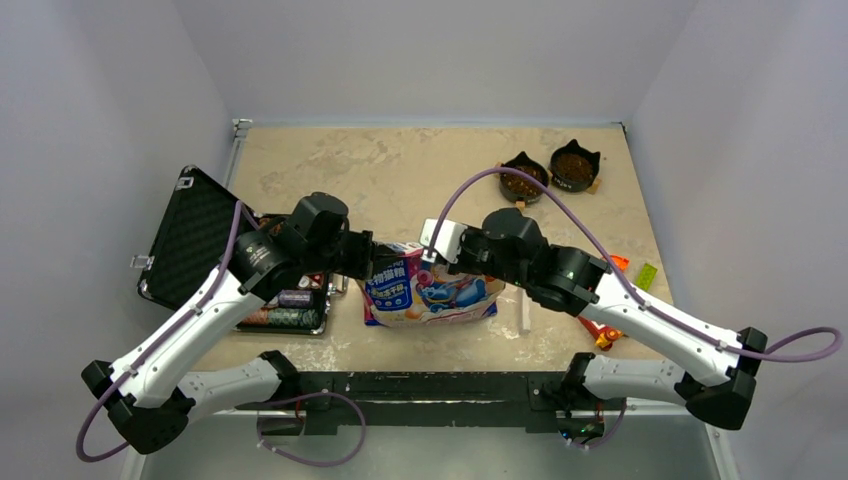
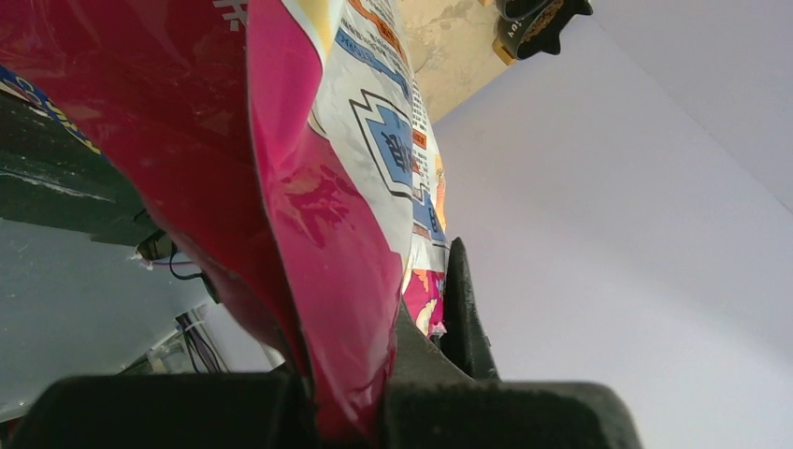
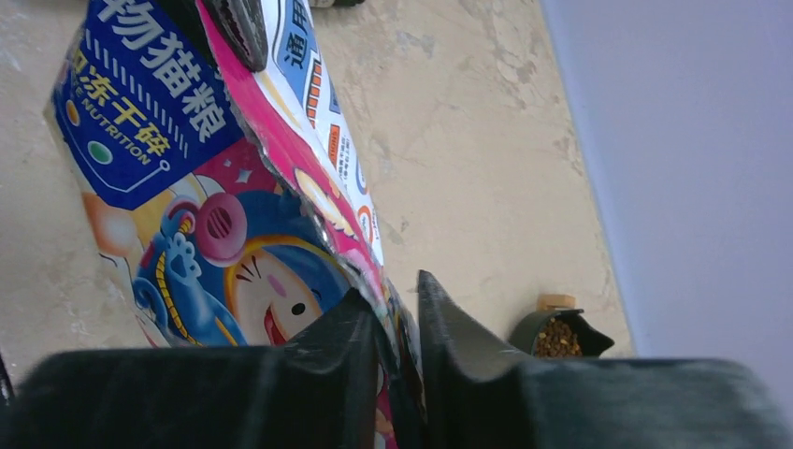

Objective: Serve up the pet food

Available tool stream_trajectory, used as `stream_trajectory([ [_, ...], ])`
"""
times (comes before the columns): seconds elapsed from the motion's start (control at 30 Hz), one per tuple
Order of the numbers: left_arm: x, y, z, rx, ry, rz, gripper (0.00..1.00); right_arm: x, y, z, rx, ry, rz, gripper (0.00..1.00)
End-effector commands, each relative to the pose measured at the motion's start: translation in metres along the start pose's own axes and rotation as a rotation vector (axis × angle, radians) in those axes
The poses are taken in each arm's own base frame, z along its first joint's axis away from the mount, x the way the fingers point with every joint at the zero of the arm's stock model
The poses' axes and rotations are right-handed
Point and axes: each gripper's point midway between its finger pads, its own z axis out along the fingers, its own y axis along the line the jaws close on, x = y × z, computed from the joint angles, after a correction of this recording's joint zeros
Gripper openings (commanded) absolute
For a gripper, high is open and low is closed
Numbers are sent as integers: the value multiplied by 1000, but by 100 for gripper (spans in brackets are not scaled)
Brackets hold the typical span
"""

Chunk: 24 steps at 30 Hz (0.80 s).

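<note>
The pet food bag (image 1: 432,291), pink, blue and white with a cartoon print, is held upright at the table's near middle. My left gripper (image 1: 356,256) is shut on its upper left edge; in the left wrist view the pink foil (image 2: 318,234) is pinched between the jaws of that gripper (image 2: 411,318). My right gripper (image 1: 452,250) is at the middle of the bag's top edge. In the right wrist view the torn edge of the bag (image 3: 309,215) sits between the narrowly set fingers of the right gripper (image 3: 397,295). Brown pet food (image 3: 558,339) fills two black cat-eared bowls (image 1: 524,181) (image 1: 575,166) at the back right.
An open black case (image 1: 185,236) with poker chips (image 1: 290,306) lies beside the left arm. A white stick (image 1: 524,315), an orange piece (image 1: 617,262) and a green piece (image 1: 647,275) lie by the right arm. Grey walls enclose three sides.
</note>
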Motion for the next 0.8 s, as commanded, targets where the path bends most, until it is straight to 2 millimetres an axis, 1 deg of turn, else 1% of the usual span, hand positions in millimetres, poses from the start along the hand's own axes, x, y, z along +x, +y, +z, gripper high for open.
stream_trajectory([
  [0.0, -25, 6, -26, 14, -115, -30, 0, 22, -62, -29, 337, 96, 29, 13],
  [0.03, -28, 7, -28, 15, -131, -29, 0, 26, -64, -30, 356, 113, 31, 1],
  [0.07, -31, 6, -30, 19, -149, -26, 0, 30, -66, -32, 372, 130, 34, 0],
  [0.2, -37, 10, -33, 14, -180, -28, 0, 42, -75, -43, 412, 166, 74, 0],
  [0.27, -42, 13, -35, 12, -197, -30, 0, 51, -79, -51, 429, 190, 85, 0],
  [0.37, -48, 18, -37, 9, -218, -37, 0, 69, -89, -65, 478, 234, 89, 0],
  [0.47, -52, 21, -36, 3, -226, -43, 0, 81, -97, -83, 526, 243, 108, 0],
  [0.67, -52, 23, -33, -11, -226, -47, 0, 100, -92, -103, 548, 283, 119, 0],
  [0.77, -53, 22, -35, -8, -227, -48, 0, 112, -90, -112, 570, 297, 135, 0],
])
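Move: The right hand has the cat food bag's top edge between its closing fingers; the bag's middle lies about 4 cm back, 3 cm left and 12 cm below. From that hand, the nearer filled bowl is roughly 23 cm ahead, 18 cm right, and the clear scoop some 7 cm back, 15 cm right, both about 22 cm lower. The left hand still grips the bag's top left end, the bag's middle about 2 cm back, 6 cm right and 12 cm below. The right fingers shut on the bag's top edge, pinching it from both sides, pause briefly, then run along the edge to the right, away from the left hand, for about 4 cm, level and picking up speed, with the wrist rolling slightly. The left hand keeps its closed grip on the other end and holds almost still against this pull. ##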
